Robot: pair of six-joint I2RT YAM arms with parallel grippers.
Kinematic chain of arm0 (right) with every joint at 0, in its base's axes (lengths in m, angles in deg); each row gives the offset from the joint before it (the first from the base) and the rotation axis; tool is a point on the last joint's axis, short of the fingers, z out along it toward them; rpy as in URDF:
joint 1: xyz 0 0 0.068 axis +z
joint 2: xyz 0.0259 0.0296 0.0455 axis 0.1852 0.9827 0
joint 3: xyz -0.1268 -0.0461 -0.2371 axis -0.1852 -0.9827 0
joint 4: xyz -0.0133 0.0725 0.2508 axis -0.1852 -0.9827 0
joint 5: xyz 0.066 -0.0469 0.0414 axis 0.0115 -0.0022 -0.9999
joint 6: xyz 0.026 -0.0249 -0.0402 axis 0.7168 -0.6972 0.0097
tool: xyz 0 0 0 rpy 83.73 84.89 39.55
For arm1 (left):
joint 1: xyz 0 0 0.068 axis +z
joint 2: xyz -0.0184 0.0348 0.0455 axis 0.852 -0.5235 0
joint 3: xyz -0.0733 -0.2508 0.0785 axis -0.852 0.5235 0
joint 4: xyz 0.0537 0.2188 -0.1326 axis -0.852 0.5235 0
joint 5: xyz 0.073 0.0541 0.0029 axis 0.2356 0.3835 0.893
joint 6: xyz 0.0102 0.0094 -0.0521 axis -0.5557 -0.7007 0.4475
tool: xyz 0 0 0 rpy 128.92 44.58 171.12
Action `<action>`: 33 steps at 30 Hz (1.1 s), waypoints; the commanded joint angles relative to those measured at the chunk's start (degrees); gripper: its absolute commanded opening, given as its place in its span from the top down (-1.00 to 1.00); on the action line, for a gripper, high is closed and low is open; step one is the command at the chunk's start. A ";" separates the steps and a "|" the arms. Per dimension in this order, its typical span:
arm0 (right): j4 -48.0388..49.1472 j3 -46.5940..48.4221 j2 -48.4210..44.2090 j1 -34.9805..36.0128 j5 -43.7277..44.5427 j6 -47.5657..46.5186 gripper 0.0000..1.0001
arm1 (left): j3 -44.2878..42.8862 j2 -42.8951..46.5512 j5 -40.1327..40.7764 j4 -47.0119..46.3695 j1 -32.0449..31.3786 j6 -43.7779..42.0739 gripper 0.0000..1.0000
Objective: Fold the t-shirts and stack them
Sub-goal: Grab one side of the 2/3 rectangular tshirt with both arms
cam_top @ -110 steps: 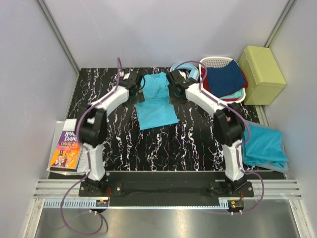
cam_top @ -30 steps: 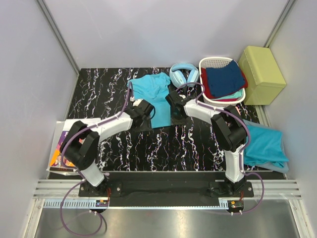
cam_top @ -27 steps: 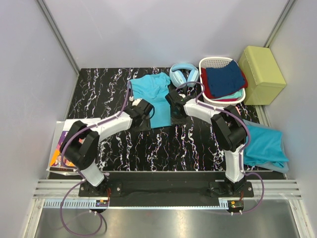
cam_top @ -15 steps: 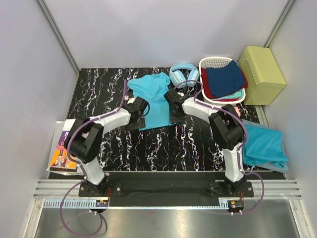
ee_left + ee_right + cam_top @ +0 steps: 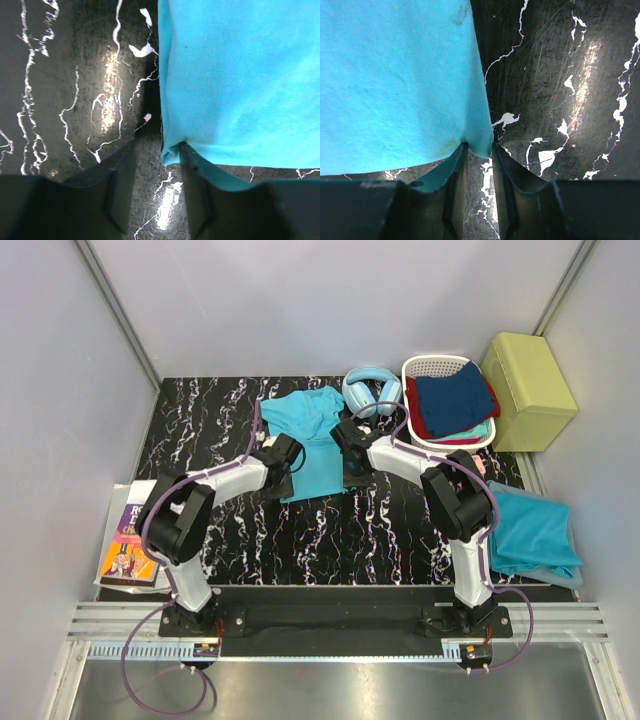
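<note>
A turquoise t-shirt (image 5: 315,435) lies folded on the black marbled table (image 5: 210,420). My left gripper (image 5: 286,456) is at its left edge and my right gripper (image 5: 348,460) at its right edge. In the left wrist view the left gripper (image 5: 156,150) stands open, with a corner of the shirt (image 5: 235,75) hanging by its right finger (image 5: 192,190). The right gripper (image 5: 479,147) is open by a narrow gap, and a corner of the shirt (image 5: 395,75) sits between its fingertips. A second turquoise t-shirt (image 5: 530,530) lies on the table at its right edge.
Pale blue headphones (image 5: 370,388) lie behind the shirt. A white basket (image 5: 432,366) holding navy and red clothes stands at the back right, with a yellow box (image 5: 528,375) beside it. A book (image 5: 130,540) lies on the table at its left edge.
Both pairs of jaws have narrowed round the shirt's two corners. The left arm has drawn in and its gripper has shifted towards the front.
</note>
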 commanded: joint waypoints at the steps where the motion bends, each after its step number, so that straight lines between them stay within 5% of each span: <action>1: -0.10 -0.12 0.64 -0.24 0.07 0.14 0.37 | -0.94 -0.73 -2.24 -2.09 0.05 0.40 0.20; 5: 0.08 -0.91 0.29 -0.41 -0.64 0.41 0.44 | -0.42 -1.34 -3.48 -2.44 0.05 0.93 0.30; 11: 0.26 -2.50 -0.76 -0.24 -1.52 0.93 0.89 | 0.20 -0.64 -4.44 -2.27 -0.04 0.93 0.67; 16: 0.26 -4.60 -2.08 -0.33 -2.04 1.55 1.00 | 1.08 0.50 -5.58 -1.57 -0.04 0.58 0.98; 33: -3.96 -17.43 -15.96 4.68 -3.80 5.15 1.00 | 8.28 14.21 -10.68 8.97 -6.89 2.07 1.00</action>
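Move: The near left corner of the folded teal t-shirt already sits between my left fingers, about 1 cm right of that hand and 1 cm below. Its near right corner is between my right fingers, straight below by about 1 cm. The rumpled far end of the shirt lies some 26 cm ahead of my left hand and 4 cm to its right. From my right hand, the headphones are about 29 cm ahead and 4 cm right, the laundry basket roughly 24 cm ahead and 20 cm right. I shut both grippers on the near corners of the folded t-shirt, my left hand easing about 1 cm right as it closes. Then, keeping both pinches, I pull straight back towards my bases, away from the headphones: some 8 cm with my right hand, staying level, and 7 cm with my left, which also lifts about 2 cm and drifts slightly right. ##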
